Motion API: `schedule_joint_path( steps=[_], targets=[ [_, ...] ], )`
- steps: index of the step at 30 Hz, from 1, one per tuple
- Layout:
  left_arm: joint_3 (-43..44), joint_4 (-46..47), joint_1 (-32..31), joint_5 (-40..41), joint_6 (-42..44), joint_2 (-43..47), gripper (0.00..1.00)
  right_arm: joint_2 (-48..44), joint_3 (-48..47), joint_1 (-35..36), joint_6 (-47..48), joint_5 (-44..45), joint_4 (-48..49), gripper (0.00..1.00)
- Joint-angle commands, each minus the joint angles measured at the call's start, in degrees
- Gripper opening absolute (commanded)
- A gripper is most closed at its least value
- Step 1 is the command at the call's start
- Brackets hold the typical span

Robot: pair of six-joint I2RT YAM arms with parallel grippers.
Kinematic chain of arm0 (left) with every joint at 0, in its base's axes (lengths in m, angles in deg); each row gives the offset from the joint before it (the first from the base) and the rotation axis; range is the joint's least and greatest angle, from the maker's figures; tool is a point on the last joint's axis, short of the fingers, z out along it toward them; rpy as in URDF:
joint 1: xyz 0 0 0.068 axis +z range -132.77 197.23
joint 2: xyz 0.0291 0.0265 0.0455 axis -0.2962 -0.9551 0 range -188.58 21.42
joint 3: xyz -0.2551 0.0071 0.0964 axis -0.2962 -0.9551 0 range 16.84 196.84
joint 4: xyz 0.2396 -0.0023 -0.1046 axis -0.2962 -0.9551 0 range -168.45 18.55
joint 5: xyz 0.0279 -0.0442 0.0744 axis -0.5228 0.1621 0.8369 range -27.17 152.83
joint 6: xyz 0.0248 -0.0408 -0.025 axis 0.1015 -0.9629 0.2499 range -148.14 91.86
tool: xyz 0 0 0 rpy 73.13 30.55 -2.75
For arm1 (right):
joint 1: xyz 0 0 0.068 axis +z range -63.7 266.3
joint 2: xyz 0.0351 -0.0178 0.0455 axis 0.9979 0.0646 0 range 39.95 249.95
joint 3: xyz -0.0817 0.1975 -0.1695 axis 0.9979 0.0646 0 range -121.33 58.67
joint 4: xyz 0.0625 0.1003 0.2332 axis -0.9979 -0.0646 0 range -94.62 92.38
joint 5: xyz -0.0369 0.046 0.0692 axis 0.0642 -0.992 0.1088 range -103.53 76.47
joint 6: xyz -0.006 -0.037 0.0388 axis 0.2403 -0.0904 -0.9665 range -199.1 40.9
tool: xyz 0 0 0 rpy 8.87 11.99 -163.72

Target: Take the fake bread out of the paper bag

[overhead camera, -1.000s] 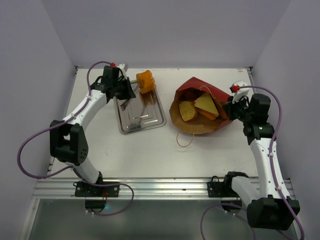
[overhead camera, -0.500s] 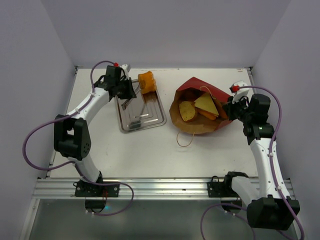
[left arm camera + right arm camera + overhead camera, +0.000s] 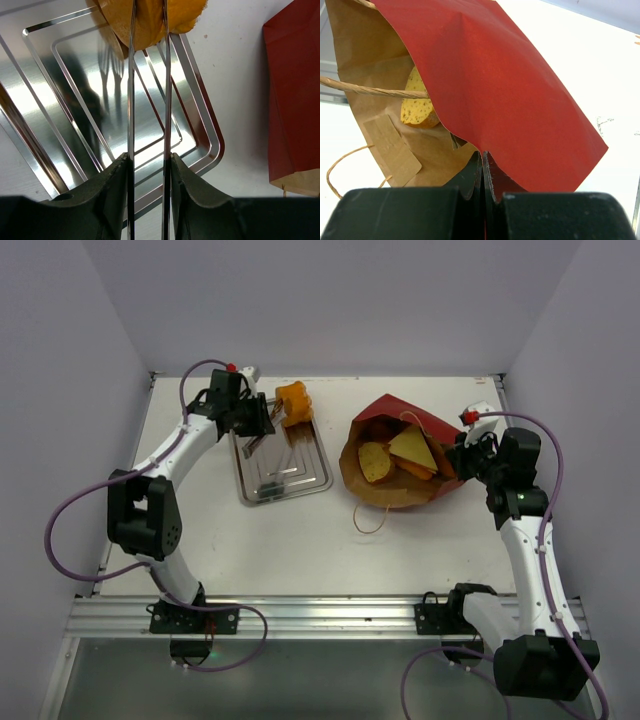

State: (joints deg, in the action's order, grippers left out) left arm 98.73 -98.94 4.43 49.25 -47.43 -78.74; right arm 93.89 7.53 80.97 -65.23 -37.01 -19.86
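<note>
A chunky orange-brown bun (image 3: 293, 403) of fake bread rests at the far corner of the silver tray (image 3: 312, 480). My left gripper (image 3: 268, 418) holds metal tongs over the tray, their long thin arms (image 3: 131, 100) apart and reaching onto the bun (image 3: 150, 20). The red paper bag (image 3: 400, 412) lies open at mid-right. It holds a pale wedge (image 3: 412, 447), a round slice (image 3: 374, 462) and an orange loaf (image 3: 415, 470). At the bag's right edge, my right gripper (image 3: 465, 450) is shut on the red wall (image 3: 520, 90). The right wrist view shows the pinch (image 3: 483, 155) and a speckled slice (image 3: 417, 107) inside.
The tray (image 3: 212, 145) lies left of the bag, with bare white table between them. A loop handle (image 3: 370, 518) trails from the bag toward the front. Grey walls close in the back and both sides.
The left arm swung slightly right early on. The left fingers have spread apart, and the bun has settled a little lower on the tray's far corner. The right arm and bag have not moved.
</note>
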Motion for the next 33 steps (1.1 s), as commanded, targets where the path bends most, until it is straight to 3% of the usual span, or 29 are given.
schedule_joint_path(
  steps=[1, 21, 26, 33],
  targets=[
    [1.5, 1.6, 0.4, -2.1, 1.1, 3.6, 0.40, -0.8, 0.2, -0.5, -0.7, 1.2, 1.7, 0.00],
    [0.1, -0.4, 0.5, -3.5, 1.4, 10.0, 0.41, -1.2, 0.0, -0.6, -0.6, 1.1, 1.4, 0.00],
    [-5.2, -1.0, 0.4, -10.5, -0.1, 20.4, 0.36, -1.0, -0.1, -0.6, -0.3, 1.0, 1.2, 0.00],
    [-20.6, -1.9, -0.1, -21.3, -6.2, 40.9, 0.36, -0.8, -0.1, -0.6, -0.1, 1.2, 1.3, 0.00]
  ],
)
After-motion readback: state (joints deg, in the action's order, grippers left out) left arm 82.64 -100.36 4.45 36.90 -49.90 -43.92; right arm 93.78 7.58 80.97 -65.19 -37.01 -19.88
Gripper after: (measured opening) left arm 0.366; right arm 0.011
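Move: The orange bread sits at my left tongs' tips on the tray's far end, about 10 cm ahead of my left hand, 6 cm to its right and 10 cm below. The tray's middle is some 2 cm back, 2 cm right and 14 cm below that hand; the paper bag's middle is about 30 cm right, 4 cm back and 6 cm lower. From my right hand, the bread lies some 20 cm ahead, 38 cm left and 18 cm below. With the tongs already spread at the bread, I lift my left hand nearly straight up about 4 cm, slow, then sweep fast back towards my base while still climbing, ending some 13 cm back and 12 cm up. The wrist tips the tongs up and turns them a little clockwise, roughly 20 degrees in all; my fingers keep the tongs. My right hand stays still, pinching the bag's rim. ##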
